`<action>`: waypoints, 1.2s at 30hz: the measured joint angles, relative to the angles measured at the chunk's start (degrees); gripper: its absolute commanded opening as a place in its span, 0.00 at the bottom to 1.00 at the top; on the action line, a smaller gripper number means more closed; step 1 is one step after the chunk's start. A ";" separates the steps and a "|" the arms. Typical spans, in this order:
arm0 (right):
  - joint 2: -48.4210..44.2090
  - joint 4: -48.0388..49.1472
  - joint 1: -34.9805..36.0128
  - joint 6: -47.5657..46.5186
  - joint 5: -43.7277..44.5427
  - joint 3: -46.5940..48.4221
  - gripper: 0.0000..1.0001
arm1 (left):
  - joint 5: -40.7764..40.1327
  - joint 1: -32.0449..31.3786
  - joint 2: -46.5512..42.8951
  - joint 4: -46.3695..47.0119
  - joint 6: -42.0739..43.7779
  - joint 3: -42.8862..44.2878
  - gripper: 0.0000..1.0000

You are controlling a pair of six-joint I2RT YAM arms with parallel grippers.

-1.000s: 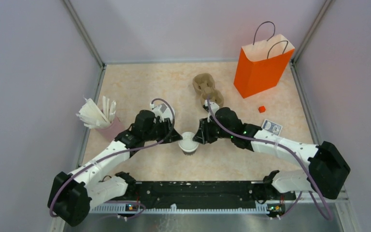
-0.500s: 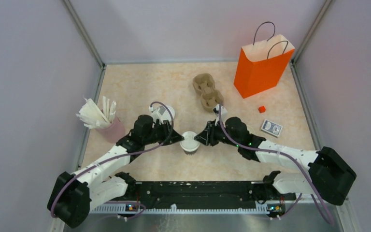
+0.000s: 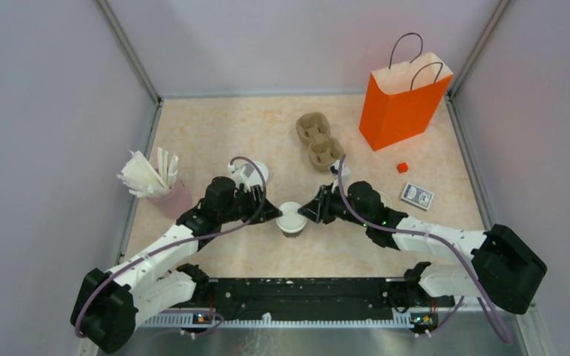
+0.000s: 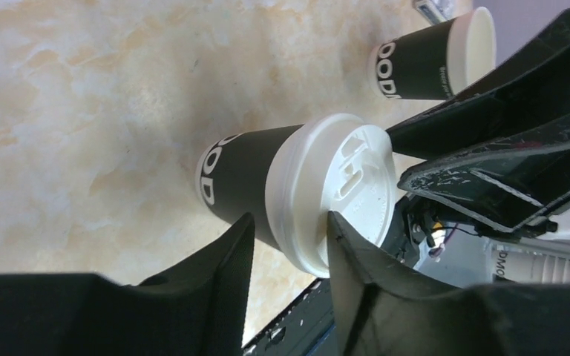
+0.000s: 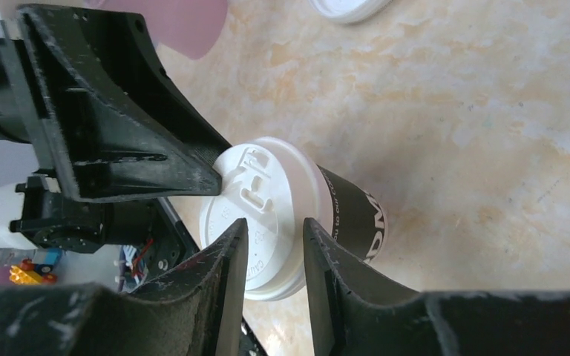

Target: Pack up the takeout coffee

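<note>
The takeout coffee (image 3: pixel 291 218), a dark paper cup (image 4: pixel 241 178) with white lettering and a white lid (image 4: pixel 345 185), stands upright mid-table between both arms. My left gripper (image 3: pixel 275 215) reaches it from the left. Its jaws (image 4: pixel 286 224) straddle the lid's rim: one finger rests on the lid top, the other stands just off the cup wall. My right gripper (image 3: pixel 306 213) comes from the right. Its fingers (image 5: pixel 276 222) straddle the lid's (image 5: pixel 267 196) rim, one over the top, one under the skirt.
A second dark cup (image 4: pixel 430 59) stands open and lidless beyond the right arm. A white round lid (image 3: pixel 252 172) lies behind the left wrist. Brown pulp tray (image 3: pixel 318 139), orange bag (image 3: pixel 402 104), card box (image 3: pixel 417 196), small orange block (image 3: pixel 402 167), pink holder (image 3: pixel 165 194) at left.
The right wrist has turned a little at the lid. The left jaws squeezed the rim and eased off again. The cup has stayed in place.
</note>
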 measured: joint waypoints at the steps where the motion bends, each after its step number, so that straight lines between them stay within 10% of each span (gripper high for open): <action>1: 0.04 -1.33 0.00 0.00 -0.11 0.85 0.36 | -0.50 -0.13 -0.31 -2.10 0.63 0.87 0.55; 11: -0.17 -24.11 -0.55 -3.89 1.05 15.21 0.52 | -3.67 -0.26 -0.24 -16.72 6.14 20.37 0.76; 15: -1.75 -28.96 -1.20 -6.19 1.36 21.00 0.66 | -3.52 -0.26 0.55 -17.35 9.81 25.05 0.98; 23: -2.47 -37.11 -5.60 -17.29 10.58 28.46 0.86 | -4.37 -0.26 1.51 -25.00 22.36 29.83 0.99; 36: 18.38 -41.79 -14.67 -30.84 16.61 43.21 0.80 | -9.25 -0.26 -1.55 -29.66 31.93 23.08 0.99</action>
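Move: The right gripper's tips are at the lidded cup, its middle about 4 cm left and 5 cm below. The drink tray lies some 27 cm ahead, 5 cm right and 10 cm lower; the open cup 3 cm ahead, 20 cm right, and the orange bag 34 cm ahead, 29 cm right. From the left gripper the lidded cup is level, 4 cm right, 5 cm below; the spare lid 17 cm ahead, 6 cm left, 10 cm lower. Lift both grippers off the lid, opening their fingers. Raise the right about 10 cm, then swing it forward some 17 cm and to the right towards the drink tray, sinking a little as its fingers tip down. Take the left up and slightly forward, then lower it part-way again while moving left, fingers wide open and wrist rolling, clear of the lidded cup. ##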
